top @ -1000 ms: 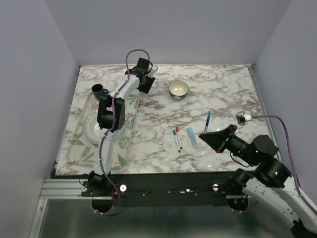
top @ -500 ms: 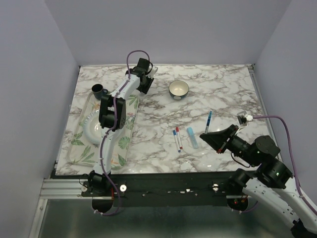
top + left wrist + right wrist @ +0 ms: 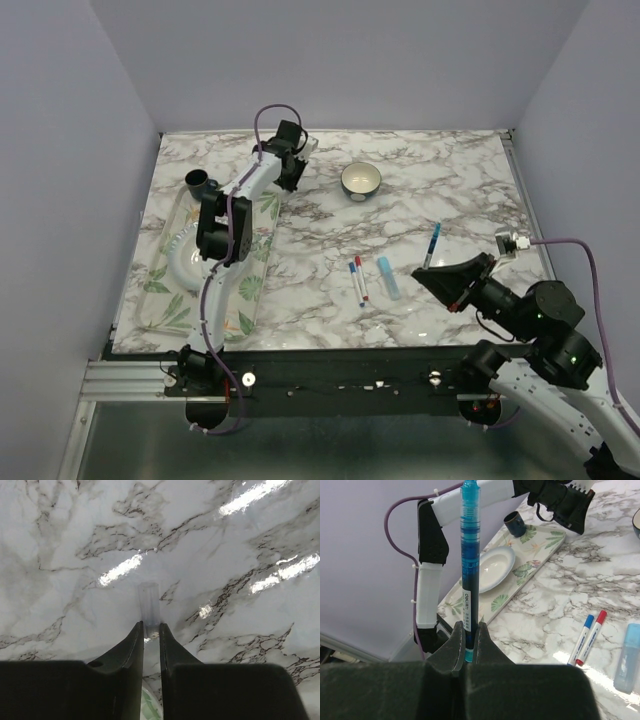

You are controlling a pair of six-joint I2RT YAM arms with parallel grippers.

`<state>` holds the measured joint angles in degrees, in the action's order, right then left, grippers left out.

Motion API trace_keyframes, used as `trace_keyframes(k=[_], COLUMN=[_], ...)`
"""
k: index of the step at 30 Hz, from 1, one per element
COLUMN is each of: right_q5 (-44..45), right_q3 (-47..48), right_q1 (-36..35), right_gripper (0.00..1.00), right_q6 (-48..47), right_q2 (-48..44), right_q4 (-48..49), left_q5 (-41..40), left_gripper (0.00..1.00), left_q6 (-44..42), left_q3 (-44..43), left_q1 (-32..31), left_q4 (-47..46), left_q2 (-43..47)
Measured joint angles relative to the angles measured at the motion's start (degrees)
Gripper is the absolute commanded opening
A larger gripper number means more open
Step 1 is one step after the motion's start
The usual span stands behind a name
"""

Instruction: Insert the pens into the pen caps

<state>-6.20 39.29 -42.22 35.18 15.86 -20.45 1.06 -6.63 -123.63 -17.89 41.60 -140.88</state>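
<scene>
In the left wrist view a short clear pen cap (image 3: 149,605) lies on the marble, its near end pinched between the tips of my left gripper (image 3: 150,626), which is shut on it. Seen from above, that left gripper (image 3: 303,148) is just right of the tray. My right gripper (image 3: 468,627) is shut on a dark blue pen (image 3: 470,555), which stands straight up out of the jaws. From above the same pen (image 3: 432,243) hangs over the table's right side. Two white pens, one blue-tipped (image 3: 354,282) and one red-tipped (image 3: 362,279), lie beside a pale blue marker (image 3: 388,278).
A small bowl (image 3: 361,180) stands at the back middle. A leaf-patterned tray (image 3: 255,290) along the left edge carries a white plate (image 3: 185,262) and a dark cup (image 3: 198,181). The left arm reaches over the tray.
My left gripper's jaws have narrowed onto the clear cap. The right gripper has carried the blue pen a little to the right.
</scene>
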Motion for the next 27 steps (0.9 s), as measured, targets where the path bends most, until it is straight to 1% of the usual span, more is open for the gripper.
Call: trace_keyframes(k=[3,5,7,11,14,16,19,21,22,24,27], right_q5=[0.24,0.55,0.79,1.07,1.49,1.99,1.86,1.33,0.81,0.04,-0.92], right_q3=[0.0,0.0,-0.02,-0.04,-0.81,-1.84,-4.42,-6.67,-7.63,-9.99,-12.09], right_q1=[0.0,0.0,0.0,0.0,0.0,0.0,0.0,0.0,0.0,0.0,0.0], right_gripper=[0.01,0.01,0.01,0.01,0.01,0.01,0.01,0.01,0.01,0.01,0.01], right_q6=[0.37,0.72,0.92,1.33,1.38,1.49,2.12,2.73,3.06,4.13,5.4], right_q2=[-1.01,-1.66,-2.21,-2.95,-3.23,-2.84,-0.39,1.6,2.27,3.5,4.33], right_q4=[-0.48,-0.81,-1.22,-2.45,-2.47,-2.64,-2.47,-1.77,-1.36,0.26,2.19], left_q5=[0.09,0.09,0.07,0.24,2.21,3.98,10.97,16.28,17.77,21.07,22.97], left_gripper=[0.08,0.06,0.01,0.0,0.0,0.0,0.0,0.0,0.0,0.0,0.0], left_q6=[0.66,0.98,1.55,3.45,7.06,8.94,13.92,19.3,21.0,27.08,32.87], left_q3=[3.96,6.93,11.28,20.02,27.71,30.86,38.21,43.63,46.01,50.99,55.91], left_q1=[-0.24,-0.42,-0.94,-2.75,-4.76,-5.53,-6.51,-6.64,-6.62,-6.62,-7.06], left_q4=[-0.74,-1.25,-1.77,-2.1,-2.67,-3.02,-7.02,-11.76,-14.49,-20.02,-25.83], left_q2=[2.34,4.15,6.8,12.48,17.75,20.35,27.06,33.33,36.26,43.12,49.16])
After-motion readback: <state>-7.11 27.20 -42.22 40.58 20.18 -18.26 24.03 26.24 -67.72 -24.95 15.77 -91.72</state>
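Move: The left fingers already hold the clear cap just above the table; the blue pen, upright in the right hand, stands about 41 cm back, 25 cm to the right and some 33 cm higher. The bowl is level with the left hand, 19 cm to its right. From the right hand, the cap is 41 cm ahead, 25 cm left and 29 cm lower, the highlighter 16 cm straight ahead and the two markers 15 cm ahead, 7 cm left, all about 30 cm lower. The left hand, still pinching the clear cap, draws back towards the pen, first level over the table, then climbing about 13 cm and edging right, while its fingers swing some 40 degrees from pointing down towards pointing right. The right hand keeps hold of the pen, waits nearly still, then sinks about 10 cm with a slight forward-left drift, tipping forward and down. ##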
